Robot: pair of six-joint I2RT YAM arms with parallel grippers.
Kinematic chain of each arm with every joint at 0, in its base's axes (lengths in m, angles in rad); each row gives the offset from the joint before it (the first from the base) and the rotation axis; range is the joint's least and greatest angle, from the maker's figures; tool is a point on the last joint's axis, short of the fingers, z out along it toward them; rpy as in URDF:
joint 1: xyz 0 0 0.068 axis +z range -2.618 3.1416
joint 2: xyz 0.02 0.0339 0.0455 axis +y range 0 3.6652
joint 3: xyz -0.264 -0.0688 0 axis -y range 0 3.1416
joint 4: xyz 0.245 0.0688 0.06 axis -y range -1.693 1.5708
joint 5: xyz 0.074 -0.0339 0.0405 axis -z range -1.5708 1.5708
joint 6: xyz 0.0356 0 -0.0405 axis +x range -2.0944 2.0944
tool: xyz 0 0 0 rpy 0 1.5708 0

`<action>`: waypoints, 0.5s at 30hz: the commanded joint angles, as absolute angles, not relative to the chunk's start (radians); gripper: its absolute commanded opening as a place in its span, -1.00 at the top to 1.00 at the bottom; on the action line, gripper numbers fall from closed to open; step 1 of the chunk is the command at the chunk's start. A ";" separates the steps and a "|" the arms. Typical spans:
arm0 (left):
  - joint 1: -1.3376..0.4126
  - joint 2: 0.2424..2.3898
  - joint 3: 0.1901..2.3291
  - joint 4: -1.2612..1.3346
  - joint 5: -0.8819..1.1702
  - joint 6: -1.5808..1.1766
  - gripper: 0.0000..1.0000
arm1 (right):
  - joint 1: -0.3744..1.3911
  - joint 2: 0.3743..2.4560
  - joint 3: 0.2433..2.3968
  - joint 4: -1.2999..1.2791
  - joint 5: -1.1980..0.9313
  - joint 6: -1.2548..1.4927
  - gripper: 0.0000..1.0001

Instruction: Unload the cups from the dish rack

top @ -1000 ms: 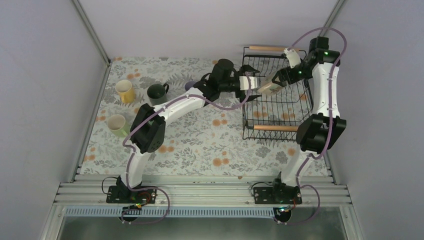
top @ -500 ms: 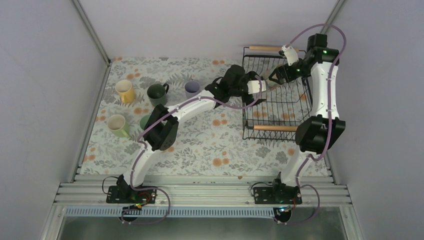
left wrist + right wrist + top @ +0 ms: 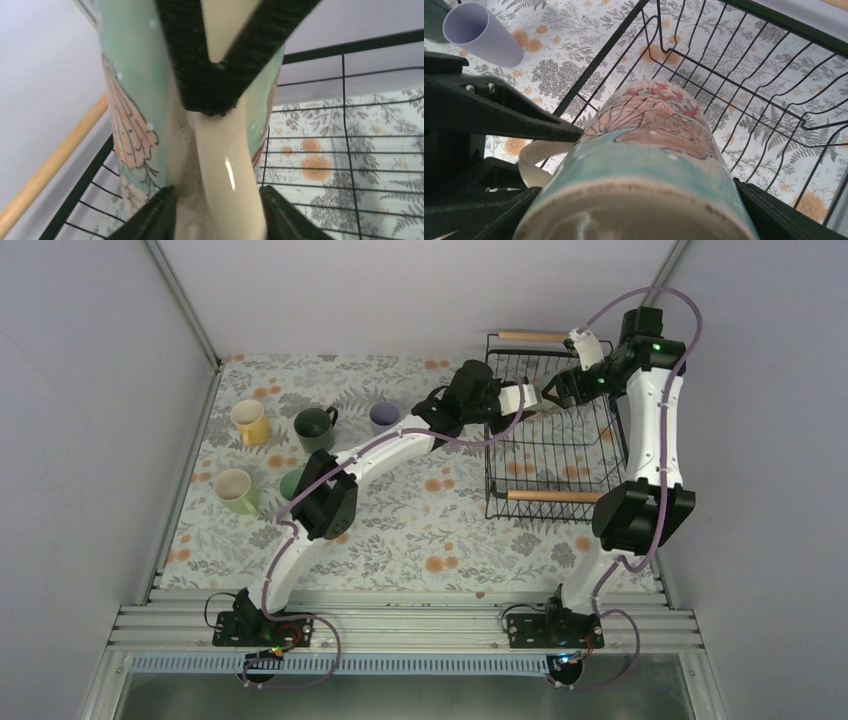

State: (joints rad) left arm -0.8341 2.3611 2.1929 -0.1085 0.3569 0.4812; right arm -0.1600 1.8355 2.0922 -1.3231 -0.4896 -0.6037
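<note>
A beige cup (image 3: 546, 401) painted teal and pink hangs on its side over the dish rack (image 3: 550, 496), a black wire basket with wooden rod handles. My right gripper (image 3: 556, 392) is shut on the cup's body (image 3: 649, 150), one finger on each side. My left gripper (image 3: 533, 399) reaches in from the left. Its fingers (image 3: 160, 210) stand on either side of the cup's handle (image 3: 227, 170), half closed, and I cannot tell whether they press it. The rack's floor (image 3: 774, 75) below holds no cups in the visible part.
On the flowered table left of the rack stand a yellow cup (image 3: 248, 422), a dark green cup (image 3: 315, 427), a lavender cup (image 3: 384, 417), an olive cup (image 3: 234, 490) and a mint one (image 3: 290, 483), half hidden by my left arm. Grey walls close in on both sides.
My left gripper has moved right to the cup, and its jaws have narrowed around the handle. The right gripper has lifted the cup slightly over the rack.
</note>
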 commanded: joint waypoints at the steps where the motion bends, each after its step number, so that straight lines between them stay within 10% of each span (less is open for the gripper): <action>1: -0.841 2.412 2.233 -0.116 0.357 0.465 0.46 | -0.151 1.751 2.076 -1.285 -0.601 -0.611 0.46; 6: -0.842 2.408 2.234 -0.126 0.378 0.480 0.94 | -0.152 1.740 2.051 -1.284 -0.608 -0.615 0.46; 15: -0.845 2.357 2.191 -0.137 0.334 0.552 0.95 | -0.152 1.720 2.029 -1.282 -0.598 -0.618 0.04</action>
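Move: The last cup is held aloft in the right gripper, its middle about 1 cm ahead and 1 cm left of the right hand point, and roughly 5 cm right and 3 cm ahead of the left one, about level. Its handle already stands between the left fingertips. From the left hand, the rack's far wooden rail lies about 17 cm ahead, the near rail about 17 cm back, both some 6 cm right and 9 cm lower. Bring the left gripper's half-open fingers together on the cup's handle until they pinch it, easing that hand down about 1 cm as they close and leaving its aim towards the right nearly unturned. Keep the right gripper's hold on the cup body, almost in place, letting it settle only slightly right and down. ##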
